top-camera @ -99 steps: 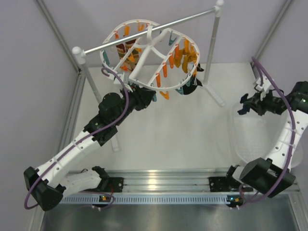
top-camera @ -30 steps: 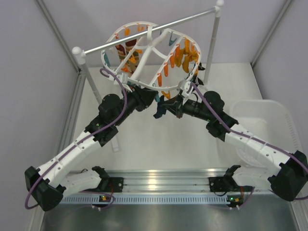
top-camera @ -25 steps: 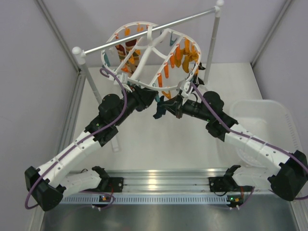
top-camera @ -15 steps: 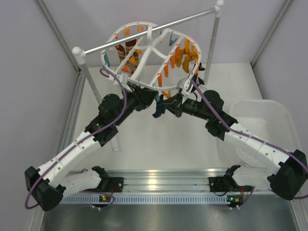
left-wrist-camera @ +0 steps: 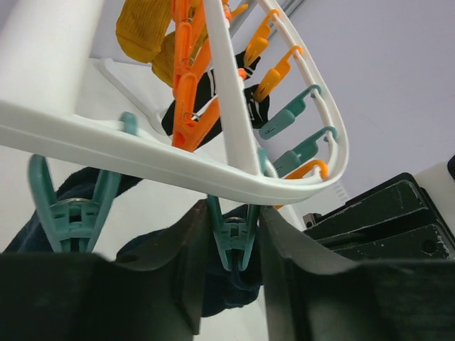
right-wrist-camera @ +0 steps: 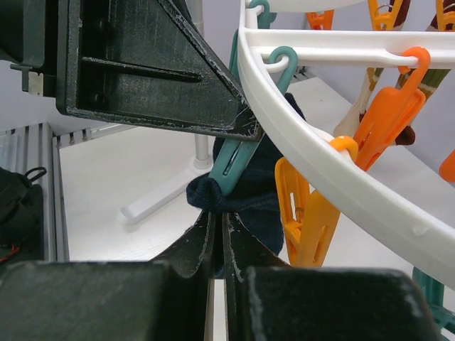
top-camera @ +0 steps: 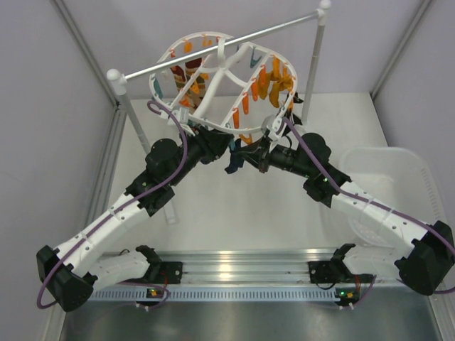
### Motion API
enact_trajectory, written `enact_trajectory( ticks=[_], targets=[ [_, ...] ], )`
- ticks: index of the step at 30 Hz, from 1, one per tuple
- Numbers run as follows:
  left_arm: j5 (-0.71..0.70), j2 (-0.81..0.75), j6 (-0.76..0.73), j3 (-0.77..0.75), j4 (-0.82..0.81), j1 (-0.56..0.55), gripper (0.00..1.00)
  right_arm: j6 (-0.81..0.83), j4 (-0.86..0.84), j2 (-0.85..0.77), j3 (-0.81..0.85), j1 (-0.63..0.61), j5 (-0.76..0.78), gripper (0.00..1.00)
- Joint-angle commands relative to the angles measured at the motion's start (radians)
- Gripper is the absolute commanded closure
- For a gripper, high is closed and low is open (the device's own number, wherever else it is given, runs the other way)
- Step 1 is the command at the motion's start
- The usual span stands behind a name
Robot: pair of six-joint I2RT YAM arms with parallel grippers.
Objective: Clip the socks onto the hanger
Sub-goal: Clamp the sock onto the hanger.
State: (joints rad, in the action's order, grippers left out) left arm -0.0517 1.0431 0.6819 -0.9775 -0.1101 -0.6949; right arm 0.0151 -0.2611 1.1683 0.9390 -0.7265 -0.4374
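Note:
The white oval hanger (top-camera: 213, 78) hangs from the rod, with orange and teal clips around its ring (left-wrist-camera: 178, 160). My left gripper (top-camera: 226, 145) is under the near rim, and its fingers (left-wrist-camera: 192, 234) squeeze the handles of a teal clip (left-wrist-camera: 234, 245). My right gripper (top-camera: 247, 153) faces it, shut on the edge of a dark navy sock (right-wrist-camera: 256, 188). The sock's edge is held up at the tip of that teal clip (right-wrist-camera: 231, 167). The rest of the sock (top-camera: 233, 165) hangs below. A second dark sock (top-camera: 288, 124) hangs at the hanger's right rim.
The white-and-metal rod stand (top-camera: 213, 44) carries the hanger; its posts and feet stand left and right. A mustard sock (top-camera: 279, 84) and a striped sock (top-camera: 188, 74) hang on the ring. A clear plastic bin (top-camera: 398, 192) sits at the right. An orange clip (right-wrist-camera: 306, 213) hangs beside the sock.
The right arm swung from over the bin at the right to the hanger with the sock. Over the last second it held nearly still. The left arm stayed put.

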Motion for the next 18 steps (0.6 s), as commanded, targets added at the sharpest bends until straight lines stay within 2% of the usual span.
enact_trajectory(
  ticks=[1,5,10,14,18],
  targets=[
    [-0.050,-0.003,-0.001,-0.001,-0.016,0.011,0.62,-0.009,-0.056,-0.002,0.064,-0.024,0.006,1.00],
    [-0.053,-0.026,-0.019,0.002,-0.019,0.012,0.41,-0.009,-0.050,0.002,0.060,-0.024,0.015,1.00],
    [-0.017,-0.081,-0.044,0.023,-0.034,0.011,0.28,-0.007,-0.040,0.014,0.063,-0.024,0.026,1.00],
    [0.021,-0.144,-0.068,0.040,0.010,0.011,0.05,0.002,-0.014,0.021,0.081,-0.022,0.038,1.00],
    [0.047,-0.215,-0.105,0.072,0.087,0.011,0.02,0.022,0.028,0.016,0.093,-0.022,0.057,1.00]
  ],
)
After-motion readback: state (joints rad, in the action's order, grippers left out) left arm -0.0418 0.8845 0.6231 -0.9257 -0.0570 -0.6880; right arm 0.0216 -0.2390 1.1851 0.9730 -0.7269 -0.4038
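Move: The left hand still squeezes the teal clip between its fingertips; the dark blue sock's gripped edge sits at the jaws, about 4 cm below and 2 cm right. The next teal clip along the rail is some 5 cm left and 2 cm ahead, and the yellow-orange clip roughly 3 cm right and 3 cm ahead. From the right hand, pinching that sock edge, the squeezed clip lies about 2 cm left, 1 cm ahead and 3 cm up. Opening before it retreats, the left hand spreads its fingers from a partial squeeze to nearly full width and lets go of the teal clip's handles. It barely shifts at first, then speeds up back and to its left, rising slightly, about 4 cm clear of the clip and rail. The right hand stays practically in place, shut on the sock edge under the jaws. ##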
